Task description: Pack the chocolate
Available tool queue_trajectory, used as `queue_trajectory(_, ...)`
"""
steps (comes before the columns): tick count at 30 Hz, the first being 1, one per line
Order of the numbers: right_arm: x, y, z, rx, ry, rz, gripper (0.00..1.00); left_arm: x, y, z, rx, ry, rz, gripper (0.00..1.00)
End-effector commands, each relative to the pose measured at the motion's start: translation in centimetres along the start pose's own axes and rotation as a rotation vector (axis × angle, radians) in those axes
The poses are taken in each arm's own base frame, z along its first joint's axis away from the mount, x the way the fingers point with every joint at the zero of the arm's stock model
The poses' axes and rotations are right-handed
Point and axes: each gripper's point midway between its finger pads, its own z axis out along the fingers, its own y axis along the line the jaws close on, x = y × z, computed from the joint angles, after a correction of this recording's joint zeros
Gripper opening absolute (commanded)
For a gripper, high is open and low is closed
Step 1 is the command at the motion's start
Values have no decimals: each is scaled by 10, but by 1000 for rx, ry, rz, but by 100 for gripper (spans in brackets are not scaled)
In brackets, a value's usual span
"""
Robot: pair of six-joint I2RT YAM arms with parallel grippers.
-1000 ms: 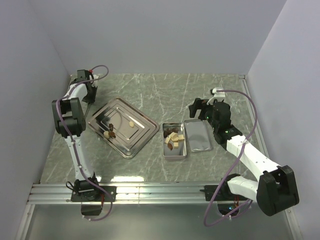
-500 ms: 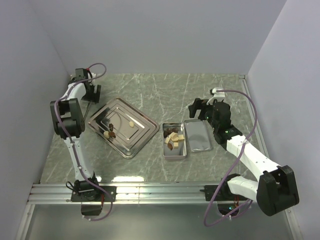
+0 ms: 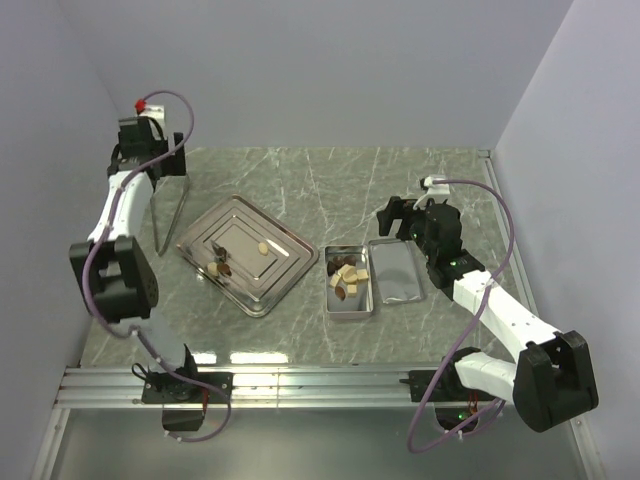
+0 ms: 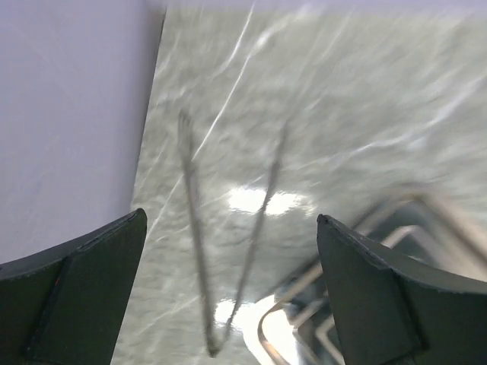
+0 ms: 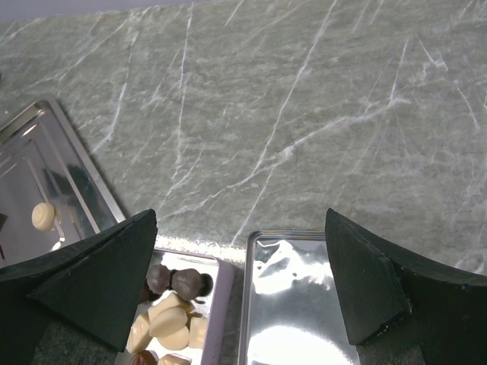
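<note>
Chocolate pieces (image 3: 348, 277), dark and cream, fill the upper part of the open silver tin (image 3: 350, 313) in the middle of the table. In the right wrist view the same chocolate (image 5: 169, 318) shows in the tin (image 5: 221, 304). A few more lumps lie on the steel tray (image 3: 250, 285): a cream one (image 3: 262, 248) and dark ones (image 3: 222, 268). My left gripper (image 3: 158, 165) is raised at the far left, open and holding nothing (image 4: 228, 220). Below it, thin metal tongs (image 4: 259, 220) lie on the table. My right gripper (image 3: 395, 215) hovers open behind the tin (image 5: 240, 220).
The tin's lid (image 3: 397, 270) lies inside-up just right of the tin, and fills the lower right wrist view (image 5: 304, 319). The tongs (image 3: 176, 215) rest left of the tray, near the left wall. The tray's corner (image 4: 358, 304) shows under the left gripper.
My left gripper has opened, let go of the tongs and risen toward the back left. The tongs now lie beside the tray. The right arm has not moved.
</note>
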Motion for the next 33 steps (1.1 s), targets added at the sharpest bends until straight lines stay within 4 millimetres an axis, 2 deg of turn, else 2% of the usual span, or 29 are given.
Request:
queue_trajectory(1,-24,5,1,-12,-55,-3,98,-71,-10,-59,103,-294,-125,99)
queue_trajectory(2,-25,5,0,-11,-56,-2,98,-79,-16,-83,137,-351,-175,99)
queue_trajectory(3,-25,5,0,-11,-56,-2,98,-86,-21,-95,164,-394,-200,98)
queue_trajectory(4,-26,4,1,-8,-56,-2,98,-102,-27,-111,204,-476,-247,98)
queue_trajectory(5,-26,4,1,-5,-56,-2,98,-103,-36,-130,231,-516,-266,98)
queue_trajectory(7,-27,0,1,17,-58,3,97,-117,-47,-155,265,-605,-300,98)
queue_trajectory(8,-27,-1,1,27,-56,4,97,-116,-57,-170,278,-633,-312,98)
queue_trajectory(10,-26,-4,2,47,-50,5,97,-119,-65,-186,294,-687,-359,98)
queue_trajectory(11,-26,-5,2,53,-49,5,97,-108,-83,-194,338,-685,-366,98)
queue_trajectory(13,-25,-9,2,79,-44,10,96,-100,-95,-204,393,-699,-421,98)
queue_trajectory(14,-25,-13,2,99,-42,13,96,-89,-104,-208,402,-705,-440,99)
queue_trajectory(16,-23,-23,3,160,-35,20,96,-80,-104,-211,360,-713,-496,99)
queue_trajectory(17,-23,-26,3,180,-33,23,96,-72,-115,-218,384,-717,-497,100)
queue_trajectory(21,-10,-38,10,255,28,32,96,-49,-106,-213,312,-645,-719,99)
queue_trajectory(25,7,-51,18,325,95,44,96,-38,-121,-225,426,-668,-677,100)
queue_trajectory(26,10,-56,19,339,108,50,96,-28,-127,-226,459,-672,-649,100)
queue_trajectory(28,23,-62,24,355,157,75,96,-23,-143,-238,574,-716,-567,99)
queue_trajectory(30,35,-72,27,388,201,105,96,-18,-151,-239,616,-703,-560,99)
queue_trajectory(33,49,-80,29,404,245,142,94,-7,-165,-227,644,-625,-516,99)
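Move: The lid lies about 10 cm back and 6 cm to the right of the empty right hand, some 18 cm below. The box stands about 14 cm back and 8 cm left of that hand. From the left hand the lid is some 24 cm back and 65 cm right; the tongs it has let go of lie about 5 cm back, 4 cm left and 19 cm below, and the tray's middle about 19 cm back and 22 cm right. Rightward and back swings the empty left hand, away from the tongs and in over the tray, first climbing some 17 cm and then sinking about half of that again, while its fingers tip up to level. After a short wait the right hand starts down towards the lid, sinking about 8 cm and drifting 5 cm right, turning clockwise and tipping its fingers down some 20 degrees; both grippers stay wide open. ##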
